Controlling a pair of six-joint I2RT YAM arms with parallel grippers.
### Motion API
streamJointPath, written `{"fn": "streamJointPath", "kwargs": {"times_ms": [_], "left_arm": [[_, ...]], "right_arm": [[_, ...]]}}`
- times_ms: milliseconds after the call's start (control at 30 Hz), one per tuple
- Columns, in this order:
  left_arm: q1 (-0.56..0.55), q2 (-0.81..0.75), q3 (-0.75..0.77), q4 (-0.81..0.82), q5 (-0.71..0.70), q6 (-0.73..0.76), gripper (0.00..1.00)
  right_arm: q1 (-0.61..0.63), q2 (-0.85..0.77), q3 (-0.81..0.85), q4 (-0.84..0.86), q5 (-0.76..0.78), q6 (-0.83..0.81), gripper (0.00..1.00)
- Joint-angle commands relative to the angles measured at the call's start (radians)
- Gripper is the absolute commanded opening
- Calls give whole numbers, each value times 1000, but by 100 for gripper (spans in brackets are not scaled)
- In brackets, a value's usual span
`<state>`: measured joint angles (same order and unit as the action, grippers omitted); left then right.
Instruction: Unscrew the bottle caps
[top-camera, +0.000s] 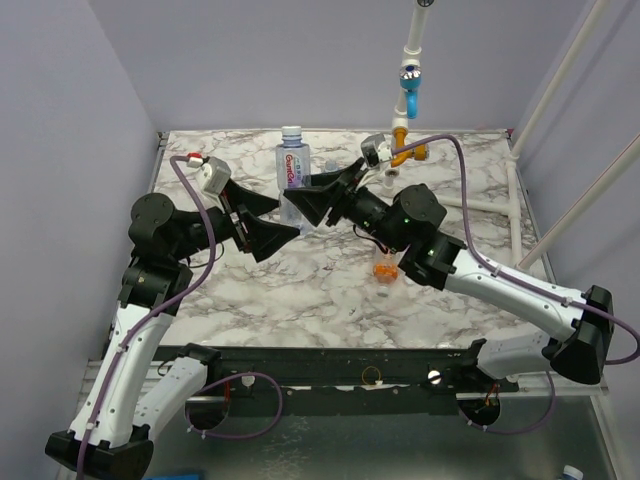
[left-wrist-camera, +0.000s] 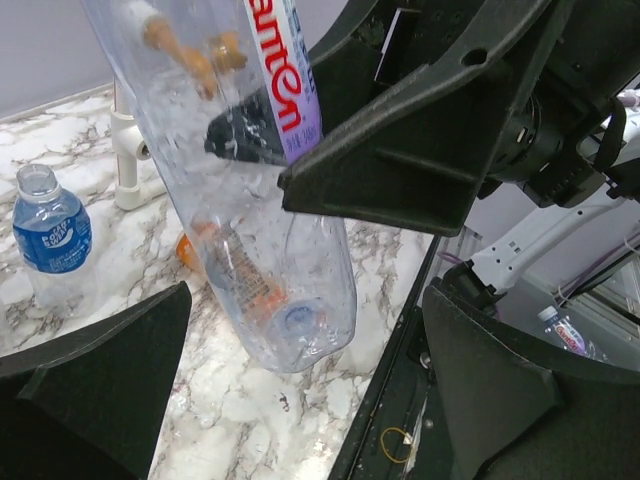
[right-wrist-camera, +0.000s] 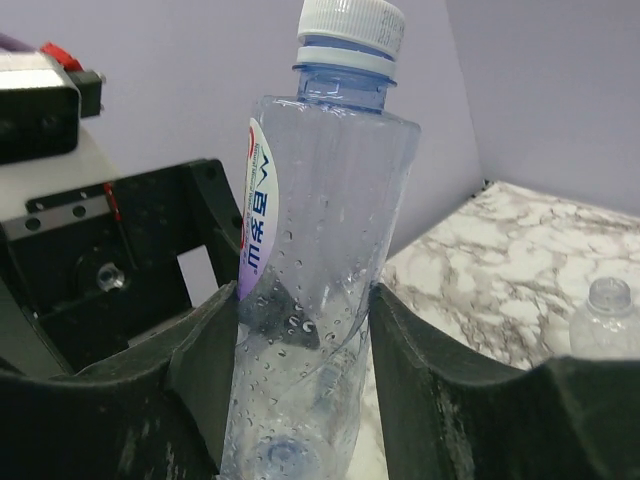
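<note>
A slim clear bottle (top-camera: 292, 168) with a pale label is held up between both grippers, high above the marble table, its white cap (top-camera: 291, 131) screwed on. In the right wrist view, my right gripper (right-wrist-camera: 300, 380) is shut on the bottle (right-wrist-camera: 320, 250), with both fingers pressed against its sides below the cap (right-wrist-camera: 352, 22). My left gripper (top-camera: 285, 220) is open just to the left. In the left wrist view, the bottle's base (left-wrist-camera: 298, 322) hangs between the wide-apart fingers of the left gripper (left-wrist-camera: 300, 400), touching neither. A small orange bottle (top-camera: 385, 268) lies under the right arm.
A blue-labelled bottle (left-wrist-camera: 48, 232) stands on the marble further back. The top of a clear bottle (right-wrist-camera: 606, 318) shows beside the right finger. A white pipe with blue and orange fittings (top-camera: 409, 95) rises at the back. The black front rail (top-camera: 350, 365) borders the table.
</note>
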<state>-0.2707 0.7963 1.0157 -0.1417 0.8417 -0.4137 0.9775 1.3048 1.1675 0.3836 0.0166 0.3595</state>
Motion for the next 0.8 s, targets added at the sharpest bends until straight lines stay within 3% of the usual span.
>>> {"fn": "streamJointPath", "kwargs": {"times_ms": [0,200,500,600,700,767], "left_arm": [[-1,-26,-40,42,36,8,99],[-1,-22,-60,49,-39,47,99],[-1,3,-30,92,-81,34,98],[-1,1,-33,95,-42,59,83],[-1,-3,-41,94,-18,73,50],[-1,-7,-43,94,-4,88,35]], "right_arm": [[24,23,49,159,69,-21,49],[77,69,67,205,78,-3,48],[164,95,46,263,131,-102,45],[165,80,28,277,138,-105,45],[166,73,37,252,140,-97,48],[165,66,60,208,142,-87,54]]}}
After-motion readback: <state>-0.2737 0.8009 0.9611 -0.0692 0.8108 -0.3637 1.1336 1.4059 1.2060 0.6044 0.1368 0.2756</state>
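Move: The capped bottle, upright in the right fingers, has its middle about 5 cm ahead of the left hand, 4 cm to its right and 5 cm above. From the right hand, the open left gripper lies roughly 5 cm back, 5 cm left and 3 cm lower. The blue-label bottle stands some 30 cm ahead of the left hand, 10 cm right and 31 cm down, and the clear open bottle about 32 cm ahead, 1 cm left and 30 cm down. The right hand keeps its pinch on the capped bottle's body and lifts it a little under 4 cm, then carries it left and back by about 5 cm, tilting slightly, until the lower part stands between the spread left fingers. The left hand meets it with a small shift down and forward of 1 to 2 cm, stays wide open until the bottle is in place, then closes to about half open on the bottle's lower body, just under the right fingers, the cap staying free above both grippers. ##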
